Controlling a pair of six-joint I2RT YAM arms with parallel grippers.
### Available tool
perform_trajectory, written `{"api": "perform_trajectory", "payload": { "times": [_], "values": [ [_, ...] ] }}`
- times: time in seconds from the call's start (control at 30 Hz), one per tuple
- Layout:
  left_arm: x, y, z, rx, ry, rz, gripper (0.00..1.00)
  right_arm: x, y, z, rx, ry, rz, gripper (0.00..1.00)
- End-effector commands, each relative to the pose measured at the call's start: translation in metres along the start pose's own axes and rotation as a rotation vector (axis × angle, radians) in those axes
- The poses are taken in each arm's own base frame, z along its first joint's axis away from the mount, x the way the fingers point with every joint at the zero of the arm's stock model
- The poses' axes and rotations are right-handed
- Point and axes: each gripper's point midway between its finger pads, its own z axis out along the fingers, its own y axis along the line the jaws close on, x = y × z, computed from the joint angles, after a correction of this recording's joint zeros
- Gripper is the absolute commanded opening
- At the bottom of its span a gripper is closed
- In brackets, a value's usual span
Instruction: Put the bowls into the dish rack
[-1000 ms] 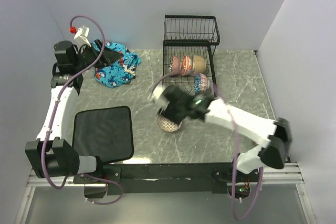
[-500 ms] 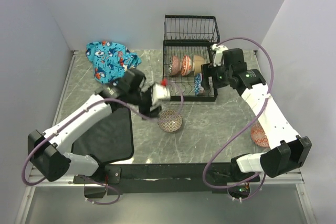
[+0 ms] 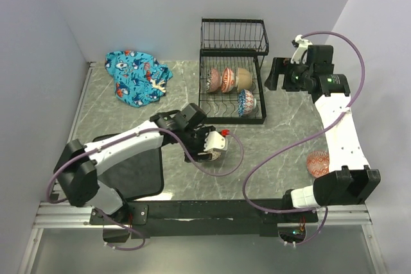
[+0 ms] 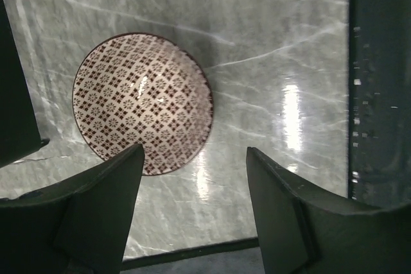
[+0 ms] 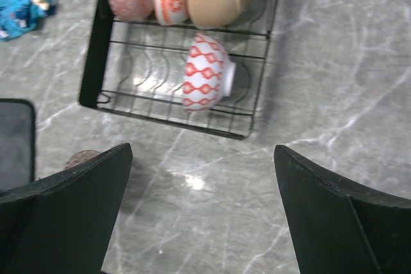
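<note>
A brown-and-white patterned bowl [image 4: 142, 102] sits upright on the marble table. My left gripper [image 3: 216, 143] hovers over it, open, with the bowl's near edge between the fingers; the bowl's rim lies just ahead of the left finger [image 4: 96, 210]. The black wire dish rack [image 3: 257, 62] stands at the back. Its lower tier holds three bowls in a row [image 3: 228, 80] and a white bowl with a red-orange lattice [image 5: 205, 78] on its side in front. A salmon-orange bowl [image 3: 318, 163] rests at the right edge. My right gripper [image 3: 275, 75] hangs open and empty, right of the rack.
A blue printed cloth [image 3: 138, 75] lies at the back left. A black mat [image 3: 125, 165] covers the near left of the table, partly under my left arm. Walls close in the back and both sides.
My left arm swung from the back left down over the patterned bowl. My right arm left that bowl, rose to the back right beside the rack, and its jaws widened.
</note>
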Motion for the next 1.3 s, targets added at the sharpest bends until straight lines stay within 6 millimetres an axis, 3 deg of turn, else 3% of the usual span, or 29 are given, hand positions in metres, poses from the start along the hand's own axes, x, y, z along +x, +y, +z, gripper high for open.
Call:
{"api": "perform_trajectory", "payload": {
  "times": [0.0, 0.13, 0.63, 0.83, 0.93, 1.1, 1.27],
  "values": [
    [-0.011, 0.028, 0.004, -0.079, 0.000, 0.054, 0.69, -0.037, 0.019, -0.015, -0.076, -0.111, 0.008, 1.00],
    [-0.010, 0.028, 0.021, -0.056, 0.009, 0.041, 0.62, -0.050, 0.024, -0.021, -0.093, -0.140, 0.001, 1.00],
    [0.011, 0.002, 0.057, 0.022, 0.055, 0.043, 0.58, -0.040, 0.016, -0.019, -0.105, -0.122, 0.050, 1.00],
    [0.016, 0.004, 0.066, 0.002, 0.075, 0.041, 0.56, -0.039, 0.015, -0.020, -0.102, -0.127, 0.053, 1.00],
    [0.020, 0.005, 0.070, -0.006, 0.085, 0.035, 0.52, -0.036, 0.017, -0.022, -0.109, -0.126, 0.063, 1.00],
    [0.015, 0.004, 0.071, -0.004, 0.069, 0.020, 0.23, -0.036, 0.017, -0.025, -0.107, -0.137, 0.068, 1.00],
    [0.020, 0.000, 0.071, 0.005, 0.083, 0.020, 0.23, -0.036, 0.017, -0.025, -0.110, -0.137, 0.072, 1.00]
  ]
}}
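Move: The patterned bowl's middle lies about 5 cm ahead of the open left hand, 4 cm to its right and 10 cm below. From that hand, the dish rack's lower tray is centred some 25 cm ahead and 11 cm right, the zigzag bowl in it about 22 cm ahead and 17 cm right. The black mat's middle is some 26 cm to its left and level with it. From the right hand, the patterned bowl lies roughly 13 cm back, 23 cm left and 26 cm below. Down by about 6.5 cm and some 3 cm to the right, the left hand sinks to the near-left rim of the patterned bowl, its slanted wrist barely turning. Its fingers narrow slowly on the way, then close quickly at the bottom to pinch the rim, one inside the bowl and one outside. The empty right hand, still wide open, ends about 3 cm higher, having first risen slightly more. ##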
